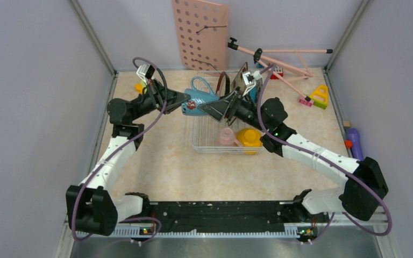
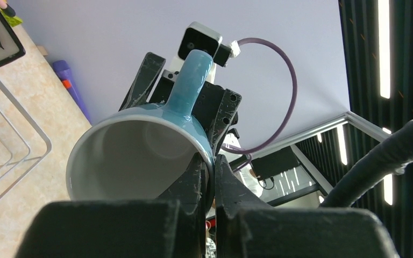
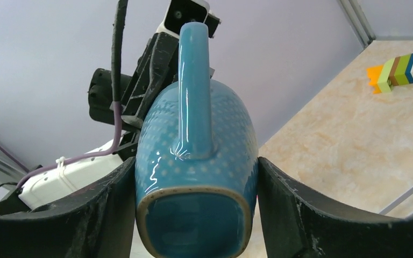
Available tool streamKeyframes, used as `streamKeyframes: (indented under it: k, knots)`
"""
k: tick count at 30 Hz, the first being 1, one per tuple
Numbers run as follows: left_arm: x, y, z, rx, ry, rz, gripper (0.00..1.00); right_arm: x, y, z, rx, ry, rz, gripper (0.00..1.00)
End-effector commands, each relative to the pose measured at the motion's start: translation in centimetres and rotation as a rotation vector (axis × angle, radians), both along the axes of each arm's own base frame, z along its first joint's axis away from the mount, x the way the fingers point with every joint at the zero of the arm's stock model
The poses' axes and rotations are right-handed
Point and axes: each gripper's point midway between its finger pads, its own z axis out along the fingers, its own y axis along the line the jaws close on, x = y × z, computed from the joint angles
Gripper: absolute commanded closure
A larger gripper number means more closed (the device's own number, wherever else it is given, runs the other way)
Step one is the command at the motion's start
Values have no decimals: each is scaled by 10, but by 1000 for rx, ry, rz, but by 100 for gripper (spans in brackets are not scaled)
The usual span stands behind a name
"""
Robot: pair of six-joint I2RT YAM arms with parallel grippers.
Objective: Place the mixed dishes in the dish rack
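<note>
The teal mug (image 1: 196, 102) (image 2: 140, 156) (image 3: 199, 161) hangs on its side above the left end of the dish rack (image 1: 220, 150), held between both arms. My left gripper (image 1: 185, 102) (image 2: 213, 166) is shut on its rim, one finger inside and one outside. My right gripper (image 1: 211, 108) (image 3: 196, 215) takes the mug from the base end, its fingers pressed to both sides of the body. In the rack lie a pink mug (image 1: 226, 137) and a yellow bowl (image 1: 249, 137). A square black-rimmed plate (image 1: 240, 80) stands at the rack's far end.
A pink pegboard (image 1: 200, 35) leans on the back wall, with a pink rod frame (image 1: 279, 56) to its right. Toy blocks (image 1: 319, 97) (image 3: 400, 70) lie at the far right, an orange block (image 1: 139, 86) at the far left, a purple object (image 1: 354, 142) by the right wall.
</note>
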Motion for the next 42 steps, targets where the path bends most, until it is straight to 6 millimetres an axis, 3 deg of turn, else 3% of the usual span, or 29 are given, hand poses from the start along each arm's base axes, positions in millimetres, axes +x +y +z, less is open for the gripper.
streamKeyframes:
  k: [1, 6, 11, 14, 17, 26, 42]
  knots:
    - [-3, 2, 12, -13, -155, 52, 78, 2, 6, 15, -10, -8, 1, 87]
    - [28, 11, -42, 211, -76, 233, 39, 28, -6, -13, -180, 91, -151, 88]
    - [45, 38, -83, 488, -62, 461, 29, 49, -27, -52, -378, 187, -306, 93]
    - [52, 58, -105, 628, -30, 565, 28, 59, -38, -73, -489, 232, -393, 94]
    - [50, 70, -118, 696, -32, 627, 28, 68, -40, -82, -587, 249, -478, 97]
    - [44, 88, -146, 771, 12, 708, 27, 95, -24, -121, -804, 403, -660, 100]
    - [36, 98, -152, 829, -21, 742, 27, 125, -3, -203, -1050, 487, -716, 100]
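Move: Over the rack's left side, the right hand already grips the blue mug's body. The free spot in the rack lies about 11 cm ahead of this hand, 2 cm right and some 28 cm below. From that spot, the pink mug is roughly 6 cm right and 6 cm back, and the brown-rimmed plate 4 cm right and 8 cm farther out. The left hand has the blue mug's middle about 5 cm right, level fore and aft, 3 cm below. Opening wide, the left fingers let go of the mug's rim, and that hand sinks about 15 cm, swinging off to the left and turning to point forward-right. The right hand keeps its grip and carries the mug down some 23 cm and forward 11 cm to the rack's free spot, beside the pink mug, its fingers tipping over from pointing left to pointing forward and down. ##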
